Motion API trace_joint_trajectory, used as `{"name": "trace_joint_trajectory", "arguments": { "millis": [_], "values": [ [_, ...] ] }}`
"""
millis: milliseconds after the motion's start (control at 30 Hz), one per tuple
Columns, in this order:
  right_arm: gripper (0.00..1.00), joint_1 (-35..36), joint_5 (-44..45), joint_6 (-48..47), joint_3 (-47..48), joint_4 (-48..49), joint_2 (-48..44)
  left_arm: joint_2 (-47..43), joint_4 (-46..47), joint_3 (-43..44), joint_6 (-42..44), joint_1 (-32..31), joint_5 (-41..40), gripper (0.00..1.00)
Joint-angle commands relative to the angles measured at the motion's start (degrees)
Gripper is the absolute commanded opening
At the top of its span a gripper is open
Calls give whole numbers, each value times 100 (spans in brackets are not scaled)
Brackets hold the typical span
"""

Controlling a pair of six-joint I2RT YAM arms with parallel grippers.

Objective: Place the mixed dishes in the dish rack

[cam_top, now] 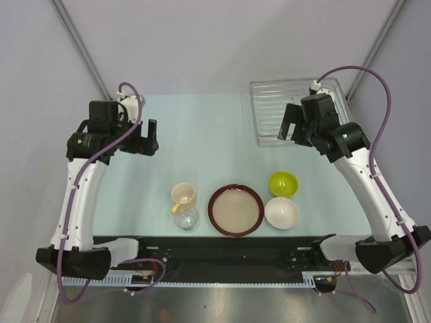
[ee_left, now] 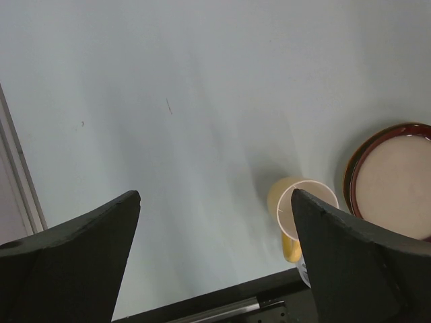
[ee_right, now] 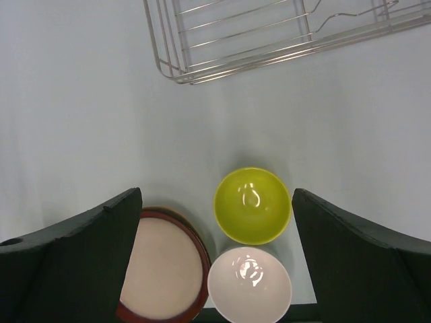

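The silver wire dish rack [cam_top: 266,101] stands at the far right, and its near corner shows in the right wrist view [ee_right: 222,50]. Near the front edge lie the cream-yellow mug [cam_top: 183,195], the clear glass [cam_top: 186,218], the red-brown dish [cam_top: 211,209] with the beige plate [cam_top: 235,209] in it, the lime-green bowl [cam_top: 283,182] and the white bowl [cam_top: 281,212]. My left gripper [cam_top: 147,140] is open and empty, high over the left of the table, away from the mug [ee_left: 306,205]. My right gripper [cam_top: 291,131] is open and empty above the lime bowl [ee_right: 252,205] and white bowl [ee_right: 249,284], just in front of the rack.
A black rail [cam_top: 229,245] runs along the near table edge between the arm bases. Grey walls with slanted metal frame bars [cam_top: 81,47] close the table at left, right and back. The rack holds no dishes.
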Motion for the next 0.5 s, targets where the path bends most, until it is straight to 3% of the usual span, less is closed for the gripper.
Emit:
{"name": "trace_joint_trajectory", "arguments": {
  "millis": [0,200,333,467],
  "values": [
    [100,-1,153,-290,-266,392,-401,-107,274,192,-132,1,120,100],
    [100,-519,22,-344,-619,1095,-402,-64,854,349,-342,-209,314,100],
    [100,-1003,-206,-177,-504,1271,-120,664,1161,946,-563,-701,16,98],
    [100,-1346,-339,-36,-706,1482,-190,2175,1118,2299,-808,-1475,-442,100]
  ]
}}
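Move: The beige mug lies about 9 cm back and 8 cm right of the left hand, some 22 cm below; the glass is roughly 8 cm nearer the base than the mug, the plate 13 cm back and 25 cm right of the hand. The green bowl lies about 6 cm back, 2 cm left and 26 cm below the right hand, the white bowl 11 cm behind it; the dish rack's middle is 27 cm ahead and 8 cm right. Rightward, forward and upward the open left hand gathers speed over bare table, about 5–6 cm each way, its fingertips lifting slightly. The empty right hand first eases slightly back, then swings some 5 cm right and a little forward, nearly level, away from the green bowl towards the rack, turning about 10 degrees clockwise with its fingers still wide. Neither hand touches anything. ##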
